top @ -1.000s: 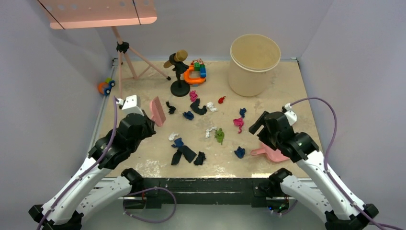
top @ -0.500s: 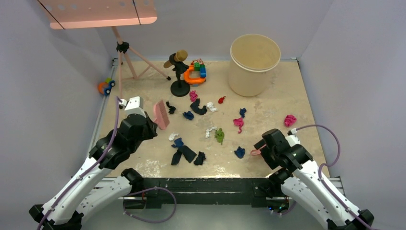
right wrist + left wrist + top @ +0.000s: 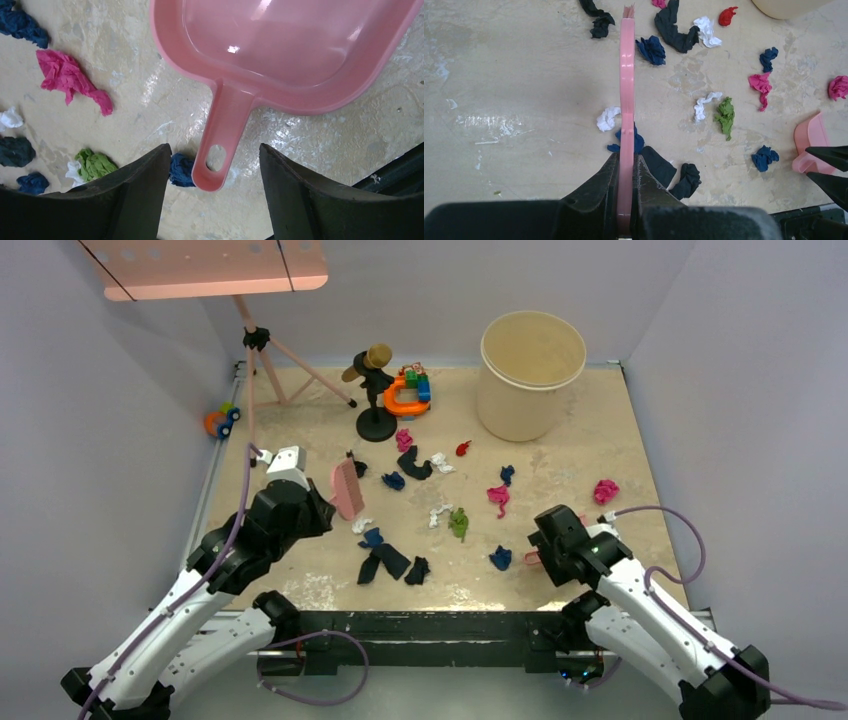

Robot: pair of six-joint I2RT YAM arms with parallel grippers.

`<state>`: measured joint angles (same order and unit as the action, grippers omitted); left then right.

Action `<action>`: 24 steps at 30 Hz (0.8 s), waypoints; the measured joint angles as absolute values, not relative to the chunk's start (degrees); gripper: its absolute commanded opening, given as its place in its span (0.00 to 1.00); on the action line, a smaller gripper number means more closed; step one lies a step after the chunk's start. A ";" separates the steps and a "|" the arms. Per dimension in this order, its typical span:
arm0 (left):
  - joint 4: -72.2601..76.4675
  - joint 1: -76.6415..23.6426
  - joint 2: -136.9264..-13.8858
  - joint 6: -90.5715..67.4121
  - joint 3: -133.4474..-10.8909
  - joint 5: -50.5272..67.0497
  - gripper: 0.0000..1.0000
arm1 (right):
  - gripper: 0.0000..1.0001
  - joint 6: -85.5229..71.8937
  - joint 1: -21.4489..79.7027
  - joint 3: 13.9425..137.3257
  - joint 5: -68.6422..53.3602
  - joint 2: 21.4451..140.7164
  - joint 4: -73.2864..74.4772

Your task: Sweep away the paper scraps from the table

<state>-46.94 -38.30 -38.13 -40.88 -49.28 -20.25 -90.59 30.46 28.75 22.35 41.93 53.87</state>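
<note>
Paper scraps [image 3: 459, 523] in navy, blue, pink, green and white lie scattered over the middle of the beige table [image 3: 590, 430]; one pink wad [image 3: 605, 490] sits apart at the right. My left gripper [image 3: 626, 167] is shut on the handle of a pink brush [image 3: 626, 90], held on edge above a white scrap [image 3: 607, 119] and a blue one. My right gripper [image 3: 215, 150] is open, its fingers straddling the handle of the pink dustpan [image 3: 290, 45] without touching it. A blue scrap [image 3: 181, 170] lies beside that handle. In the top view the right gripper [image 3: 545, 540] hides most of the dustpan.
A tall beige bucket [image 3: 532, 360] stands at the back right. Toy blocks with an orange ring [image 3: 410, 390], a black stand [image 3: 376, 400] and a tripod [image 3: 270, 360] are at the back. The dustpan lies close to the table's near edge.
My right arm has pulled back and down over the dustpan handle, its jaws narrowing, and uncovered the pink wad at the right. The left gripper has carried the brush slightly right.
</note>
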 measured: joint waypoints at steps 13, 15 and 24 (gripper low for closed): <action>-47.81 -38.30 -37.78 -40.88 -48.77 -19.22 0.00 | 0.37 -93.38 30.46 28.93 24.14 51.33 51.40; -48.18 -38.30 -37.60 -40.88 -48.77 -19.25 0.00 | 0.33 -92.49 30.46 29.95 25.30 51.35 52.84; -50.04 -38.30 -35.70 -40.82 -48.82 -20.53 0.00 | 0.28 -64.75 30.41 39.05 27.99 47.81 48.07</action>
<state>-50.04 -38.30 -35.70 -40.82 -48.82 -20.53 -64.75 30.41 39.05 27.99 47.81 48.07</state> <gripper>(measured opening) 0.121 0.338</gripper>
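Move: The dustpan's handle lies almost under the open right fingers, about 1 cm ahead and 2 cm below the hand point. Its pan spreads some 3 cm ahead and 7 cm to the right. On the table, a blue scrap sits about 8 cm to the right hand's left, level with it, and a pink scrap 12 cm ahead and 8 cm left. From the left hand, which still holds the brush, the handle is roughly 38 cm right, 6 cm back and 18 cm below. The dustpan's handle is pinched near its hole by the right fingers, which sink about 2 cm and close from both sides. Keeping that grip, the right hand lifts some 7 cm and reaches about 4 cm forward, turning roughly 20 degrees counter-clockwise while the fingers tip a little upward. ##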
